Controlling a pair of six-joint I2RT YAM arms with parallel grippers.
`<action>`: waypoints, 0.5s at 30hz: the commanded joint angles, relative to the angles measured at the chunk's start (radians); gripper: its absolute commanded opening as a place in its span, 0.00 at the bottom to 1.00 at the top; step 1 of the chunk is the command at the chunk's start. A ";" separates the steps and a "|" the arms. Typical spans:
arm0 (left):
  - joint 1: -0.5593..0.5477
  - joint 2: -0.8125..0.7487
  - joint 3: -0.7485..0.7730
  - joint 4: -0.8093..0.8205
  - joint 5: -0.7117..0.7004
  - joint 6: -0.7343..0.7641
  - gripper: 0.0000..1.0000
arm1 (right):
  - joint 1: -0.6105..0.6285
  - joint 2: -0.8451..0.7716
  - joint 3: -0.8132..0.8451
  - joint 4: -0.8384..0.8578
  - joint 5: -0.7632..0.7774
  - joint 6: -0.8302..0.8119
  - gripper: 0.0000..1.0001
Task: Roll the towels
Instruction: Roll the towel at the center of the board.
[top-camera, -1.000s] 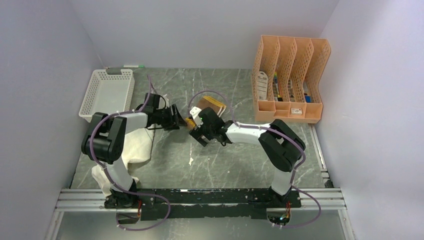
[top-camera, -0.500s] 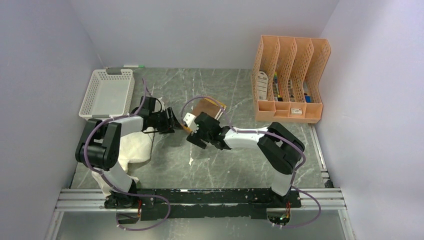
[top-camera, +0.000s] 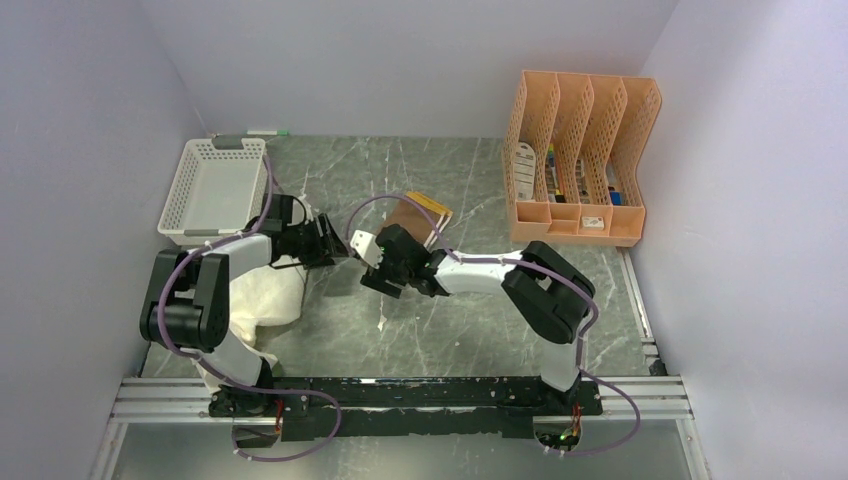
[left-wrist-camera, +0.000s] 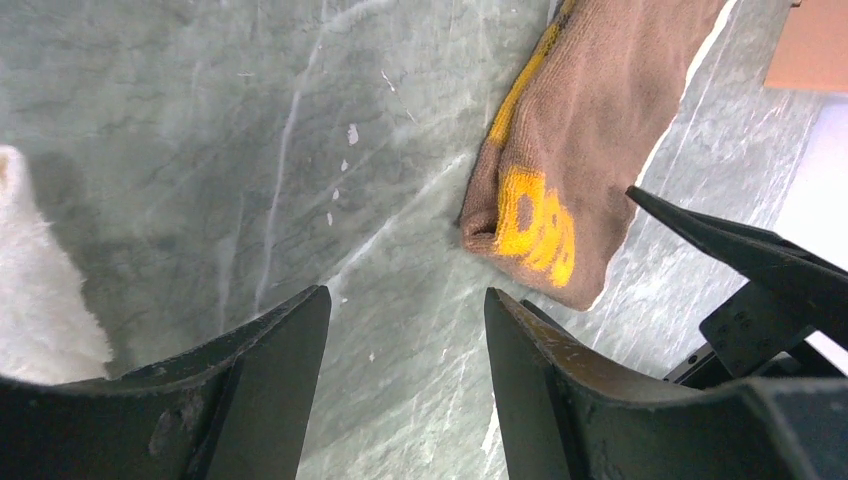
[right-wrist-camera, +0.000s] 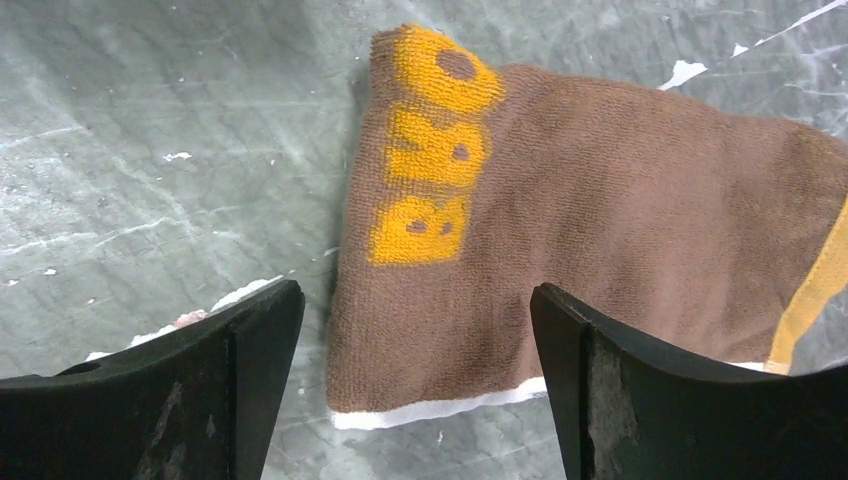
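Note:
The brown towel (right-wrist-camera: 600, 210) with mustard-yellow lettering and a pale edge lies flat on the marble table (top-camera: 460, 320), partly under my right arm in the top view (top-camera: 422, 212). My right gripper (right-wrist-camera: 417, 290) hovers open over the towel's lettered end, its jaws wide on either side of the pale-edged corner and holding nothing. My left gripper (left-wrist-camera: 405, 295) is open just left of that same end (left-wrist-camera: 560, 160), with only bare table between its fingers. The cream-white towel (top-camera: 262, 300) lies crumpled under my left arm, and its fluffy edge shows in the left wrist view (left-wrist-camera: 40, 290).
A white mesh basket (top-camera: 213, 185) stands at the back left. An orange file organiser (top-camera: 580, 150) with small items stands at the back right. A marker (top-camera: 262, 131) lies by the rear wall. Side walls close in the table, and a metal rail (top-camera: 400, 395) runs along the front.
Both grippers have shifted left. The right one slid over the brown towel's lettered end and its jaws narrowed slightly. The left one drew back toward the basket side.

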 joint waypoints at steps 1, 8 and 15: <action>0.026 -0.036 -0.004 -0.021 0.039 0.026 0.70 | 0.008 0.034 0.022 -0.051 -0.031 0.018 0.84; 0.033 -0.042 0.002 -0.031 0.048 0.030 0.70 | 0.007 0.080 0.071 -0.105 -0.018 0.061 0.66; 0.053 -0.065 0.021 -0.068 0.047 0.051 0.70 | -0.005 0.102 0.109 -0.139 -0.063 0.113 0.24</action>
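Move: The brown towel's folded near end lies between the right hand's open fingers, about 1 cm to the hand's left, level with it fore and aft, and roughly 2 cm below. From there the towel stretches out and to the right, its middle some 7 cm ahead and 5 cm right of the hand. The white towel's middle is about 25 cm left and 9 cm back. From the left hand the near end lies about 9 cm to the right, level fore and aft and 3 cm below. The brown towel's folded near end is pinched at its white-hemmed side: the right hand eases about 1.5 cm left while sinking 1 cm onto the fold, the fingers closing from nearly wide open to under half until the tips catch the fold from both sides. The wrist tips down only slightly. ##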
